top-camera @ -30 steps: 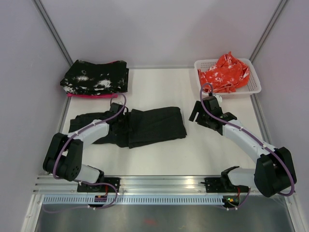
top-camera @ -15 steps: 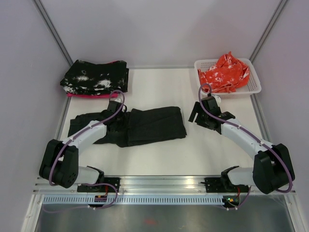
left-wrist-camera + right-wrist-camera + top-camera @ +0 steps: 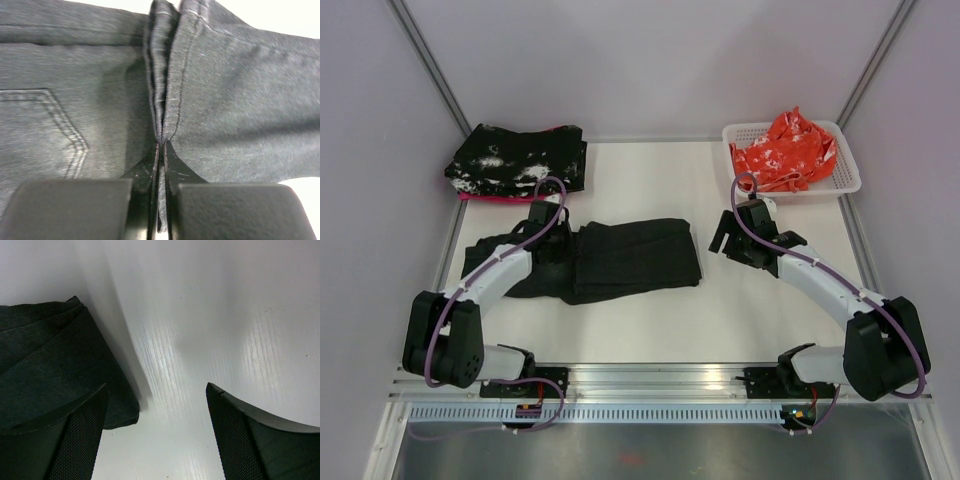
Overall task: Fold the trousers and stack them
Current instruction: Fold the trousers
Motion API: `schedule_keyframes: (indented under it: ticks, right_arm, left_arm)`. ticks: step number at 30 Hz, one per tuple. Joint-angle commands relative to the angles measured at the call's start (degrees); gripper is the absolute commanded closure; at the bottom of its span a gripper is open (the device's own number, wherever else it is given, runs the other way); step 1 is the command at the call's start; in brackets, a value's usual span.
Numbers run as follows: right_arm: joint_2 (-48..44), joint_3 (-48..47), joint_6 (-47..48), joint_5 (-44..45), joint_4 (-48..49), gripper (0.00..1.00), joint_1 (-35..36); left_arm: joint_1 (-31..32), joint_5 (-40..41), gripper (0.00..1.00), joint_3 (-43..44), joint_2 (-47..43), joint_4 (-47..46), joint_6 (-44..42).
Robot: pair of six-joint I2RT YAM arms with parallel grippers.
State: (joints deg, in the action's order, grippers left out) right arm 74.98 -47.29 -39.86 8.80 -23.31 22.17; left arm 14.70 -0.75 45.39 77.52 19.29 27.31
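The plain black trousers (image 3: 630, 258) lie folded across the middle of the white table. My left gripper (image 3: 558, 245) is shut on a pinched ridge of the trousers (image 3: 162, 100) near their middle; in the left wrist view the cloth runs between the closed fingers (image 3: 172, 165), with a stitched pocket at the left. My right gripper (image 3: 722, 237) is open and empty just right of the trousers' right end; in the right wrist view the trousers' corner (image 3: 50, 370) lies by the left finger (image 3: 75, 440), over bare table.
A folded black cloth speckled with white (image 3: 518, 160) lies on a pink layer at the back left. A white basket (image 3: 844, 178) with orange-red printed cloth (image 3: 785, 148) stands at the back right. Grey walls close in the table's sides.
My left gripper has moved up, back and slightly to the left, dragging the trousers a little leftward. My right gripper has barely moved.
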Motion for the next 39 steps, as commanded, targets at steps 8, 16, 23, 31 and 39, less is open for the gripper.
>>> schedule_keyframes:
  ticks: [8,16,23,31,39]
  right_arm:
    - [0.08,-6.14,3.02,-4.75,1.6,0.16,1.03]
    - [6.92,-18.87,12.25,-5.63,6.08,0.41,17.35]
    - [24.31,-24.95,9.45,-8.53,9.77,1.0,24.23]
    - [30.75,-25.58,9.8,-10.91,12.41,1.0,26.78]
    - [29.44,-25.84,10.41,-9.15,10.22,1.0,26.78]
  left_arm:
    - [-0.46,-0.23,0.25,3.04,-2.89,6.28,-2.27]
    - [-21.7,3.96,0.11,3.92,-15.0,13.22,4.75]
    - [-39.02,8.85,0.07,-0.02,-19.25,17.1,12.76]
    - [-55.91,1.12,0.05,-1.97,-11.08,6.49,5.24]
    - [-55.92,-4.25,0.04,-3.99,-5.45,-5.92,-2.09]
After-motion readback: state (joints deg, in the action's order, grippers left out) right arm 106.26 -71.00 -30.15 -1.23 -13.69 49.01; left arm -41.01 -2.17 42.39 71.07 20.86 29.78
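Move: The left hand has its shut fingers on the trousers' hem; the waist lies some 26 cm to its left, 3 cm back and 6 cm below. The folded legs' middle is 16 cm to its right and about 2 cm back, the cloth stack about 20 cm ahead and 13 cm left. From the open right hand, the folded legs' middle lies roughly 23 cm left, 2 cm back and 7 cm below, the white basket some 20 cm ahead and 14 cm right. The left hand opens wide to let go of the hem, eases back a little, then arcs up and about 29 cm left towards the waist, turning some 60 degrees counter-clockwise and sinking again to come in open over the waist opening, ending a little farther back than it began. Meanwhile the right hand lifts about 10 cm and swings some 24 cm left over the folded legs, turning counter-clockwise and shutting its fingers on the way, then sinks fingertips first onto the middle of the cloth and stays there. ##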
